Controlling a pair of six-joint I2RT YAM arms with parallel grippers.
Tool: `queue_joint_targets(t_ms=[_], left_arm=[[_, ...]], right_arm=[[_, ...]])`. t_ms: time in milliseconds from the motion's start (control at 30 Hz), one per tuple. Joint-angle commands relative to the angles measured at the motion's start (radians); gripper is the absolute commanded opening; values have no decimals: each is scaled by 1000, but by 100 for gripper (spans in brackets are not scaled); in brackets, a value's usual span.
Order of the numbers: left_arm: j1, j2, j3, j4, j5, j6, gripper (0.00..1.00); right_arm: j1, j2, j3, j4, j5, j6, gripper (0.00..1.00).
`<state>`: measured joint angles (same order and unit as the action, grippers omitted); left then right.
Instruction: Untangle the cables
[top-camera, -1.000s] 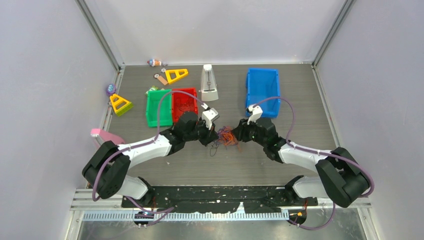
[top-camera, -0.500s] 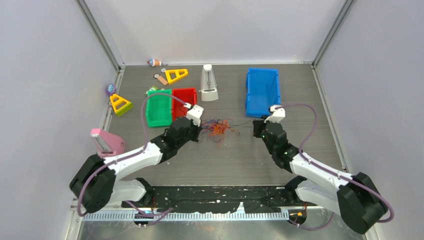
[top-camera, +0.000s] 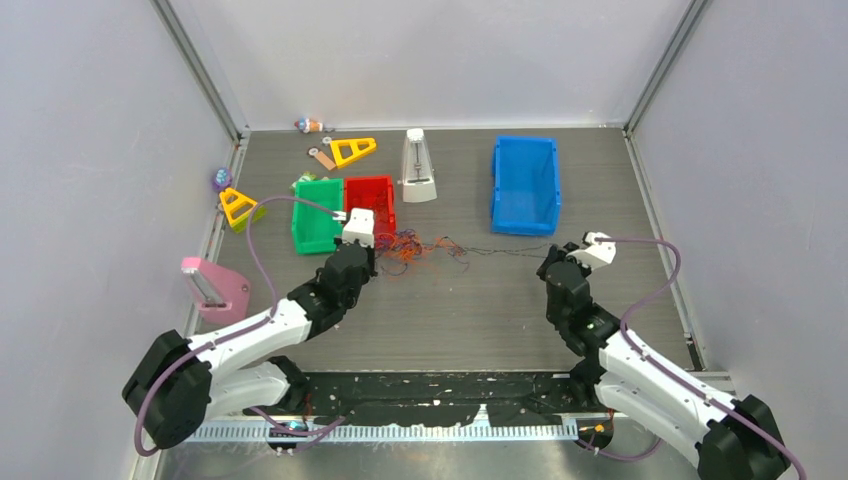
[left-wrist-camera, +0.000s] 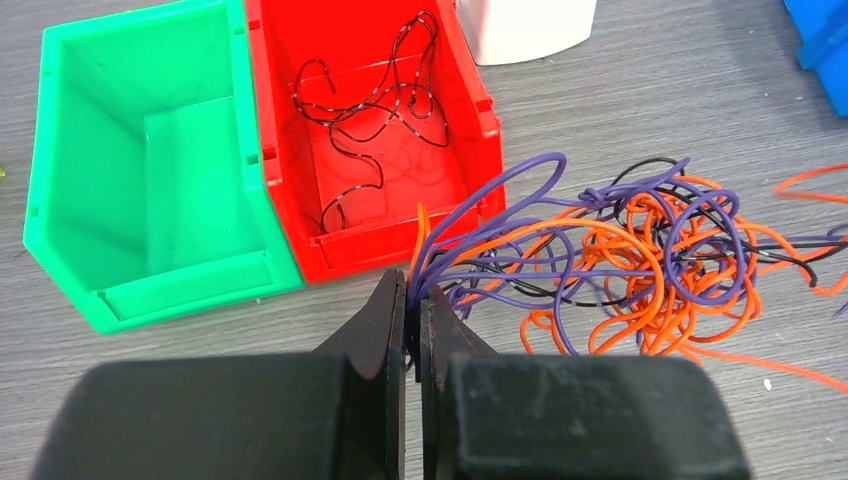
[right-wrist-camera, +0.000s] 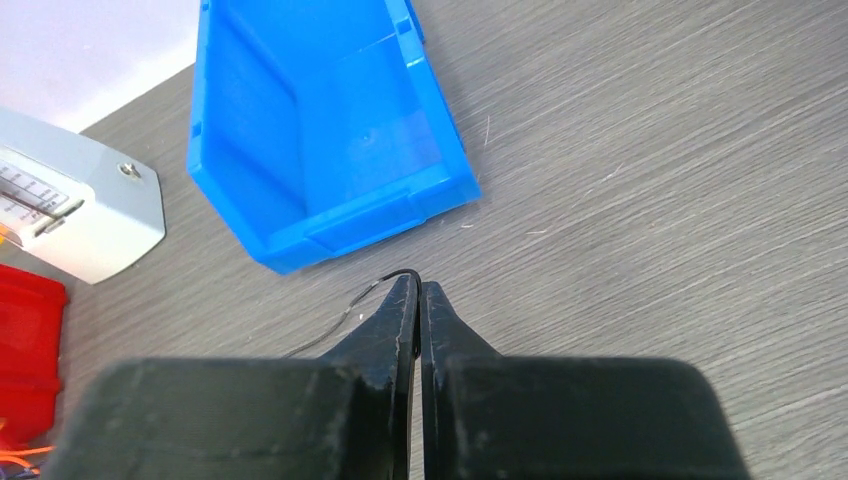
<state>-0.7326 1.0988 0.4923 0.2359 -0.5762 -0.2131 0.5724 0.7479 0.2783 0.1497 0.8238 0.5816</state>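
The cables (top-camera: 418, 248) lie as a loose clump of orange, purple and black strands (left-wrist-camera: 620, 255) on the table, just right of the red bin (top-camera: 372, 192). My left gripper (top-camera: 374, 256) is at the clump's left edge and shut (left-wrist-camera: 413, 290) on purple and orange strands. One thin black strand (top-camera: 500, 251) runs straight from the clump to the right. My right gripper (top-camera: 550, 262) is shut (right-wrist-camera: 418, 285) on that strand's end (right-wrist-camera: 345, 314), in front of the blue bin (right-wrist-camera: 300, 235). Another black strand (left-wrist-camera: 370, 110) lies inside the red bin (left-wrist-camera: 480, 110).
A green bin (top-camera: 318, 215) stands beside the red one. A blue bin (top-camera: 525, 180) is at the back right and a white metronome (top-camera: 418, 168) at the back middle. Yellow triangles (top-camera: 352, 150) and small toys lie at the back left. A pink object (top-camera: 212, 285) sits at the left edge.
The arms have drawn apart. The left went back-left towards the bins, dragging the clump. The right gripper shut and moved right, drawing a black strand out straight.
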Motion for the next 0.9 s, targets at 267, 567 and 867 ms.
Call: queue_joint_targets(t_ms=[267,567,867], left_arm=[[-4,23,36,46,117,76,0],[-8,47,38,75,237,92,0],[-8,51,32,99,296,96,0]], right_arm=[[-3,-71,-42,76,-62,-96,5],[-3,-3,-60,282,-435,-232,9],[-3,178,-14,375,-726,-332,92]])
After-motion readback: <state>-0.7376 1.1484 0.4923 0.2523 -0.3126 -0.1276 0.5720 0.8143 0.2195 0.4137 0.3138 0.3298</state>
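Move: The right hand holds a black strand stretched from the cable tangle, whose middle is about 28 cm to its left, level in reach and some 4 cm lower; the blue box is about 17 cm ahead, 8 cm left and 9 cm down. The left hand grips the tangle's end, its middle about 8 cm right, 1 cm ahead and 4 cm down; from this hand the red box is some 12 cm straight ahead and 9 cm below. Right hand swings 9 cm left and releases the black strand; left keeps gripping and moves 4 cm right. ##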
